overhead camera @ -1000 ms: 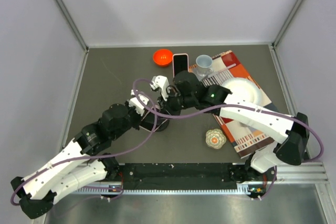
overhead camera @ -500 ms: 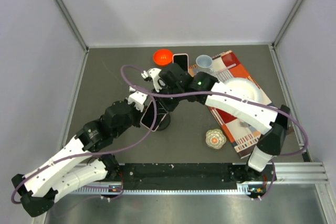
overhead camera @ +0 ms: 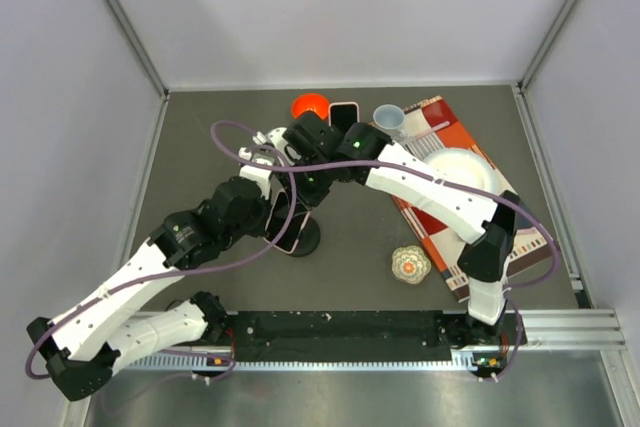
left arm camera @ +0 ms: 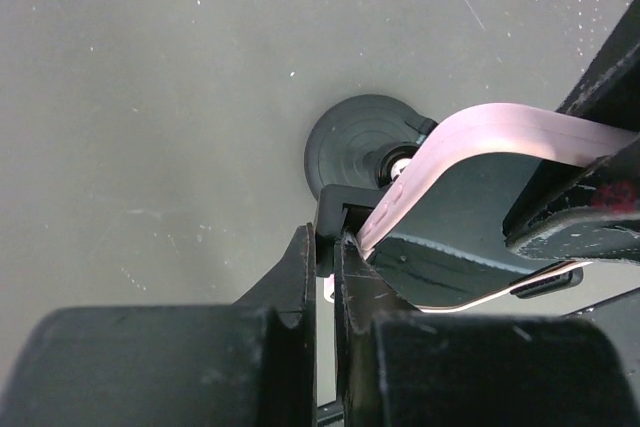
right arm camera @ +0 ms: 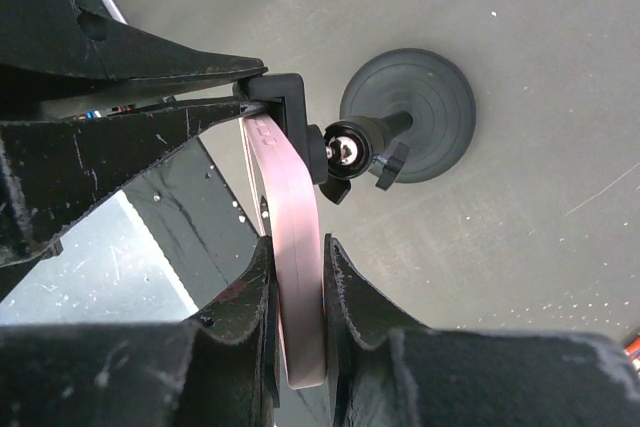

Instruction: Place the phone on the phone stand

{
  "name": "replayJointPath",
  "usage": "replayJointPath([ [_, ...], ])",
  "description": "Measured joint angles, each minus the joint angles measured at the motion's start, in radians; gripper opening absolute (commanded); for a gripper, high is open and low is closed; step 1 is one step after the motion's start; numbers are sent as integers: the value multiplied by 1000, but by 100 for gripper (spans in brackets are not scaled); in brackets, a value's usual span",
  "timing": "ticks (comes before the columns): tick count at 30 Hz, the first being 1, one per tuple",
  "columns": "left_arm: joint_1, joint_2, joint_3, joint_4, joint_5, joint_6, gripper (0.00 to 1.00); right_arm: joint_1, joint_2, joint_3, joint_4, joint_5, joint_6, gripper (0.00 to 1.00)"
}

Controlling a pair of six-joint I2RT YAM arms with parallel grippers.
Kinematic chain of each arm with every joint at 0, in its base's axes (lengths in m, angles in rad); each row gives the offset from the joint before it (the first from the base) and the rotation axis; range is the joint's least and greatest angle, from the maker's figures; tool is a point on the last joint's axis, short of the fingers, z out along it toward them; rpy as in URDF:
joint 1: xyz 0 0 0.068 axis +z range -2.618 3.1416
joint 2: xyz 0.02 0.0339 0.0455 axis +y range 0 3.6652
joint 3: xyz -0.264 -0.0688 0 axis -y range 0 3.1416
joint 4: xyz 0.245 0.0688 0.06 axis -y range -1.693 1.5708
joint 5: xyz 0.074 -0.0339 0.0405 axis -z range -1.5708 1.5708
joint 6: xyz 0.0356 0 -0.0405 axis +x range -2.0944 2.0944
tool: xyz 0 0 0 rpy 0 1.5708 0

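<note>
A pink-edged phone (overhead camera: 284,221) with a dark screen is tilted against the black phone stand (overhead camera: 304,240), above its round base (right arm camera: 410,112). My right gripper (right arm camera: 297,282) is shut on the phone's pink edge (right arm camera: 290,197), one finger on each side. My left gripper (left arm camera: 325,252) is shut on the stand's black bracket (left arm camera: 337,215) next to the phone's corner (left arm camera: 470,197). From above, both wrists crowd over the stand, the right gripper (overhead camera: 302,190) reaching in from the back and the left gripper (overhead camera: 270,192) from the left.
At the back stand a red bowl (overhead camera: 310,105), a second phone (overhead camera: 344,115) and a clear cup (overhead camera: 389,119). A white plate (overhead camera: 462,175) lies on a red patterned mat (overhead camera: 470,247) at the right. A small knitted ball (overhead camera: 409,264) sits near the front.
The right wrist has turned and shifted a little left over the stand. The left wrist has shifted slightly left. Both grips stay shut.
</note>
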Motion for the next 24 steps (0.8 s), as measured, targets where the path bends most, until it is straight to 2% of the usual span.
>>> replayJointPath([
  [11,4,9,17,-24,44,-10,0,-10,8,11,-20,-38,-46,0],
  [15,9,-11,17,-33,77,20,20,-28,13,10,-26,-92,-67,0],
  [19,10,-82,17,-71,111,49,57,-38,21,2,-25,-161,-105,0],
  [22,6,-235,49,-47,133,52,63,-90,39,5,5,-117,-116,0],
  [24,6,-325,88,-26,132,49,65,-142,51,13,3,-143,-117,0],
])
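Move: The pink-edged phone, already in the phone stand's clamp, has its middle about 4 cm right of, 1 cm back from and 2 cm below the left fingers, closed at the clamp's left jaw. From the right fingers, pinching its upper right edge, it lies some 4 cm left, 3 cm back and 4 cm down. The stand's base sits roughly 2 cm ahead, 4 cm left and 15 cm below the right hand; the second phone some 15 cm ahead, 7 cm right and 4 cm lower. Left opens off the clamp jaw, rising back about 10 cm; right, still pinching the phone, then pushes forward 4 cm. ##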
